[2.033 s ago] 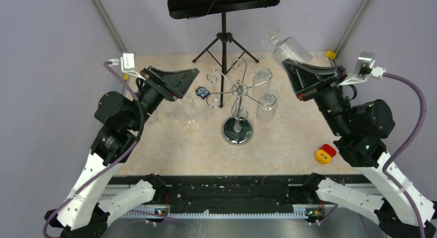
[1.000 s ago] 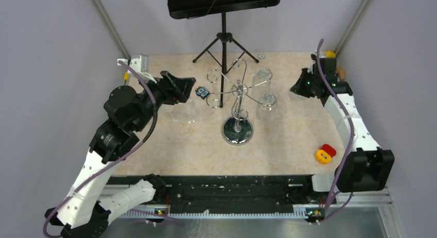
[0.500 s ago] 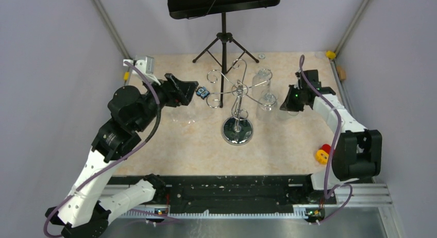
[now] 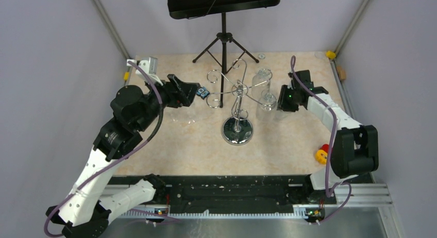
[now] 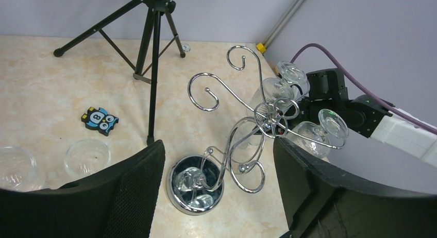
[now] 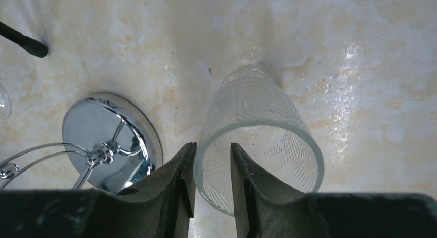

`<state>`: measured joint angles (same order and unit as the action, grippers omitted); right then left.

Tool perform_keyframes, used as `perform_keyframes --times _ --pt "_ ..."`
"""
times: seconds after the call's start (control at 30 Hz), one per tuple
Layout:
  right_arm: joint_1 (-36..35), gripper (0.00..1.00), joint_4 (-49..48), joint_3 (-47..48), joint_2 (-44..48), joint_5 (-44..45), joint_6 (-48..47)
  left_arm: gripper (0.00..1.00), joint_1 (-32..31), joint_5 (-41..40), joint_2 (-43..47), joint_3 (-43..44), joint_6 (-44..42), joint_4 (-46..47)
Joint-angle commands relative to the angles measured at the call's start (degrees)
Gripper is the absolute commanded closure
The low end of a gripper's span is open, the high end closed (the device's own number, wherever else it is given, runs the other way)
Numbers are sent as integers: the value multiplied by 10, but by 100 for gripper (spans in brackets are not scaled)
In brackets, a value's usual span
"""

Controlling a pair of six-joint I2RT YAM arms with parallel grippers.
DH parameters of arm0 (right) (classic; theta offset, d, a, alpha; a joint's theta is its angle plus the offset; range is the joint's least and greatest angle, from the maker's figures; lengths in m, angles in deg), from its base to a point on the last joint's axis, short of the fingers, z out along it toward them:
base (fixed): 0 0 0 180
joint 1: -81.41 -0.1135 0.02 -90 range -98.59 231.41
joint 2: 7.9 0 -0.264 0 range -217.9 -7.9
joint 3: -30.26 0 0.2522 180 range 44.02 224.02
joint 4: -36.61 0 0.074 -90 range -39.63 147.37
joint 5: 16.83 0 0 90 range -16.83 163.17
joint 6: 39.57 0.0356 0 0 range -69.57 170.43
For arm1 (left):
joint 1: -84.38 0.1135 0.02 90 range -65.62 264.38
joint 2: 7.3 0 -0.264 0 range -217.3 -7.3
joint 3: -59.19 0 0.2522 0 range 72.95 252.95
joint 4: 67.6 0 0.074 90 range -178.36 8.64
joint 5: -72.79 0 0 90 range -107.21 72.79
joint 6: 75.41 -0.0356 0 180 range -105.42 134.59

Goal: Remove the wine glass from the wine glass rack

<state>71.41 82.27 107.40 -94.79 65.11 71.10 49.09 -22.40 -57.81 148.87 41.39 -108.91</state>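
The chrome wine glass rack stands mid-table; its round base also shows in the wrist views. Two wine glasses hang upside down from its right hooks. Another wine glass stands upright on the table just right of the rack. My right gripper straddles its rim, one finger outside and one inside; the jaws stand open, with a gap at the inner finger. My left gripper hovers open left of the rack, holding nothing.
A black tripod music stand stands behind the rack. Two clear glasses sit on the table at the left, beside a blue owl toy. A red and yellow toy lies near the right front.
My right arm swung from the back right down to the table beside the rack with the wine glass, and its jaws have eased apart. My left gripper crept slightly toward the rack.
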Motion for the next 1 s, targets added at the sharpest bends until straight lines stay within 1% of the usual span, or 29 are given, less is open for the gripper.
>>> perform_keyframes --times 0.0,0.2,0.33,0.53,0.57,0.63,0.7,0.83,0.9,0.97 --pt "-5 67 -15 23 9 10 -8 20 1 4 4 -2 -11 14" --pt "-5 64 -15 43 29 -16 -7 19 2 0 8 -7 -11 17" --pt "-5 61 -35 41 67 -44 1 19 2 -1 11 -13 -10 21" --pt "-6 58 -24 53 130 -17 23 19 2 -1 13 -15 -5 25" --pt "-6 57 -23 54 150 -8 35 19 1 -1 14 -15 -4 27" --pt "-6 50 -34 47 188 14 60 19 1 -1 15 -15 -2 28" --pt "-6 46 -53 32 237 35 87 19 2 -2 16 -13 3 29" --pt "-6 40 -81 15 324 51 140 19 1 1 19 -13 5 41" --pt "-6 39 -84 17 354 33 165 19 1 6 20 -13 6 49" --pt "-6 38 -99 17 369 -15 199 19 2 16 18 -14 7 57"
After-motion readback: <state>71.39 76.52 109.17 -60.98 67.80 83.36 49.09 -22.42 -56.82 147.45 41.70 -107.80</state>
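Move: The wine glass I have just set down stands upright with its rim between my right fingertips; its middle is some 7 cm below that hand and about 2 cm to the right, level fore and aft. The near hanging glass is roughly 7 cm back, 8 cm left and 11 cm up, the far one 5 cm ahead, 9 cm left and as high. From my left hand the standing glass lies about 10 cm ahead, 32 cm right and 38 cm down. I hold my right hand almost still at the standing glass's rim while its already parted fingers open further, then lift it clear, slowly at first and then fast. It goes up about 23 cm, drawing back some 4 cm late in the rise, while the wrist tips the fingers up by roughly 40 degrees from their steep downward slant; the fingers keep widening all the way. ##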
